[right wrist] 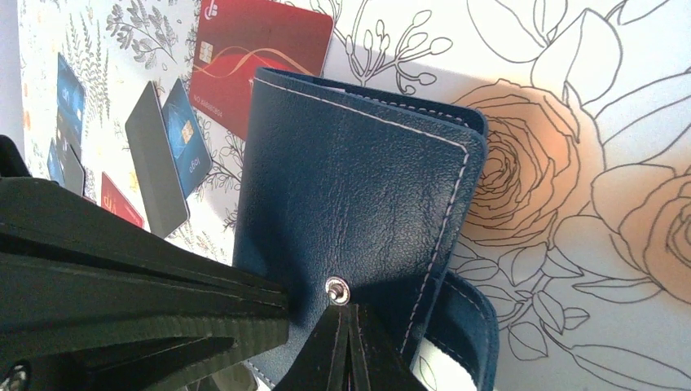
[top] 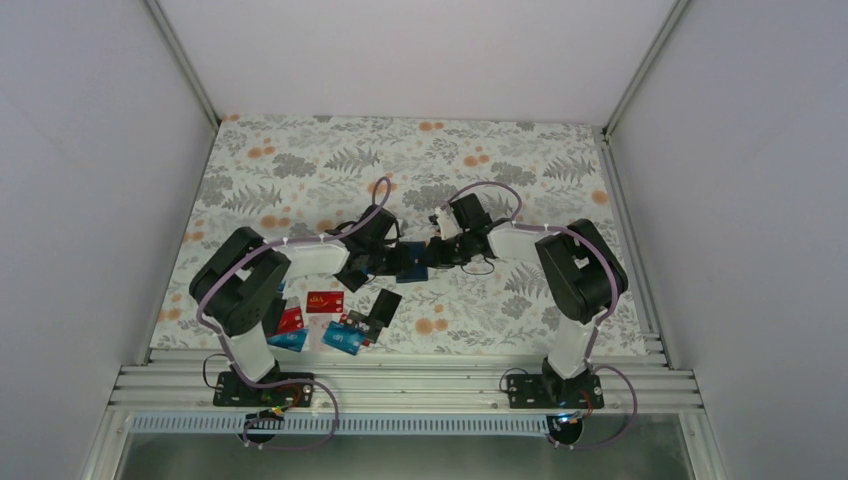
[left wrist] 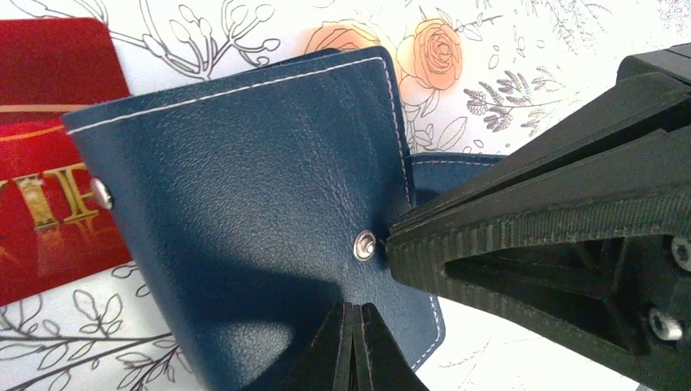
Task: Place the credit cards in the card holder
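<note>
The dark navy card holder (top: 412, 262) lies at the middle of the table, its flap up and a snap stud (right wrist: 337, 290) showing. My left gripper (left wrist: 354, 314) is shut, its tips resting against the holder's (left wrist: 244, 204) leather below the snap. My right gripper (right wrist: 342, 314) is also shut, with its tips touching the holder (right wrist: 350, 187) at the stud. Both meet over the holder from opposite sides. Credit cards lie loose to the near left: a red one (top: 324, 301), a black one (top: 384, 303) and light blue ones (top: 341, 338). I see no card between any fingers.
A red card (left wrist: 49, 204) lies to the near left of the holder. More cards, red (top: 290, 320) and blue (top: 288, 340), sit by the left arm's base. The floral cloth (top: 520, 170) covers the table, with metal rails (top: 400, 385) along the near edge.
</note>
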You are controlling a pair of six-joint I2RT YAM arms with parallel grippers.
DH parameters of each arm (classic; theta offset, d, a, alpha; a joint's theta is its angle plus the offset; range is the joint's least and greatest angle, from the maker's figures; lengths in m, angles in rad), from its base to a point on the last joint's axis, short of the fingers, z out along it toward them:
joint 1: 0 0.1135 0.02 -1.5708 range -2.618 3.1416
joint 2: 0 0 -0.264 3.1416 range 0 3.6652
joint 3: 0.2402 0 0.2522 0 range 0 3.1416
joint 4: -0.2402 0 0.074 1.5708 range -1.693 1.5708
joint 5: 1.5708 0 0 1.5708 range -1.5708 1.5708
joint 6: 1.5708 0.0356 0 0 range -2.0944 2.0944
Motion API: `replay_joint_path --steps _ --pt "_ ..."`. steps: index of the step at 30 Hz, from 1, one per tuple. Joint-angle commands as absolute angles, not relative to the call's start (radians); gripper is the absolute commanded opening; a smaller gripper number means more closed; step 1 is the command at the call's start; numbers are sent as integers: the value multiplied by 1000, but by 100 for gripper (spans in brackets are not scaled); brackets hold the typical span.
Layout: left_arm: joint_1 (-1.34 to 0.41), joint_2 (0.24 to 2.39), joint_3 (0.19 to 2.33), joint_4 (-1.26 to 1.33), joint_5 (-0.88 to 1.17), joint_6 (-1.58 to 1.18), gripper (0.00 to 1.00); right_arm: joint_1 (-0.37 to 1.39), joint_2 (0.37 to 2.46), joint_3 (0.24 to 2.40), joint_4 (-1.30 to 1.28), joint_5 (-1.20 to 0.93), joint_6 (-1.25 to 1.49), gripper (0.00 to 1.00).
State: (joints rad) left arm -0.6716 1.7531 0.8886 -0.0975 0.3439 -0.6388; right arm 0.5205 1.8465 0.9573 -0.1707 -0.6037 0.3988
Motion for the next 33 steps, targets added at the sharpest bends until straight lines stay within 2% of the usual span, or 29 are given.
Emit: replay_joint_path --steps 1,9,18,23,28,33 --pt "-688 1789 899 -96 320 -623 2 524 1856 962 -244 -486 379 4" --pt "-696 1808 895 -92 303 -623 2 516 1750 990 -294 -451 360 5" --pt "-702 1822 903 -99 295 -615 2 490 1611 998 -400 -270 342 27" --pt "-704 1825 905 -99 296 -614 2 482 1607 989 -432 -259 354 31" --pt "-706 1822 904 -104 295 -612 2 482 1595 978 -452 -216 359 39" --pt "-706 1826 905 -107 293 -611 2 481 1624 983 -455 -214 354 40"
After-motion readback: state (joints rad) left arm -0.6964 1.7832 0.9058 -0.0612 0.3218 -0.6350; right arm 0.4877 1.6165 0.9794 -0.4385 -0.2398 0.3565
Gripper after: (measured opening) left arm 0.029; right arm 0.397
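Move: The card holder lies closed under both grippers. From the left hand its middle is about 1 cm ahead, 1 cm left and 1 cm below. A red card sticks out some 5 cm ahead and 8 cm left of that hand, and a black card lies 10 cm back and 7 cm left. From the right hand the holder's loose strap is about 3 cm right and 2 cm ahead, the holder's middle roughly 2 cm left and 1 cm ahead. Keep the shut left fingertips down on the holder's cover, easing them about 1 cm to the right beside the snap stud. Take the right gripper off the cover to the right and up, about 7 cm out past the strap with a little forward, sinking 1 cm after the rise; open its fingers nearly halfway and tip them some 15–20 degrees steeper down. ##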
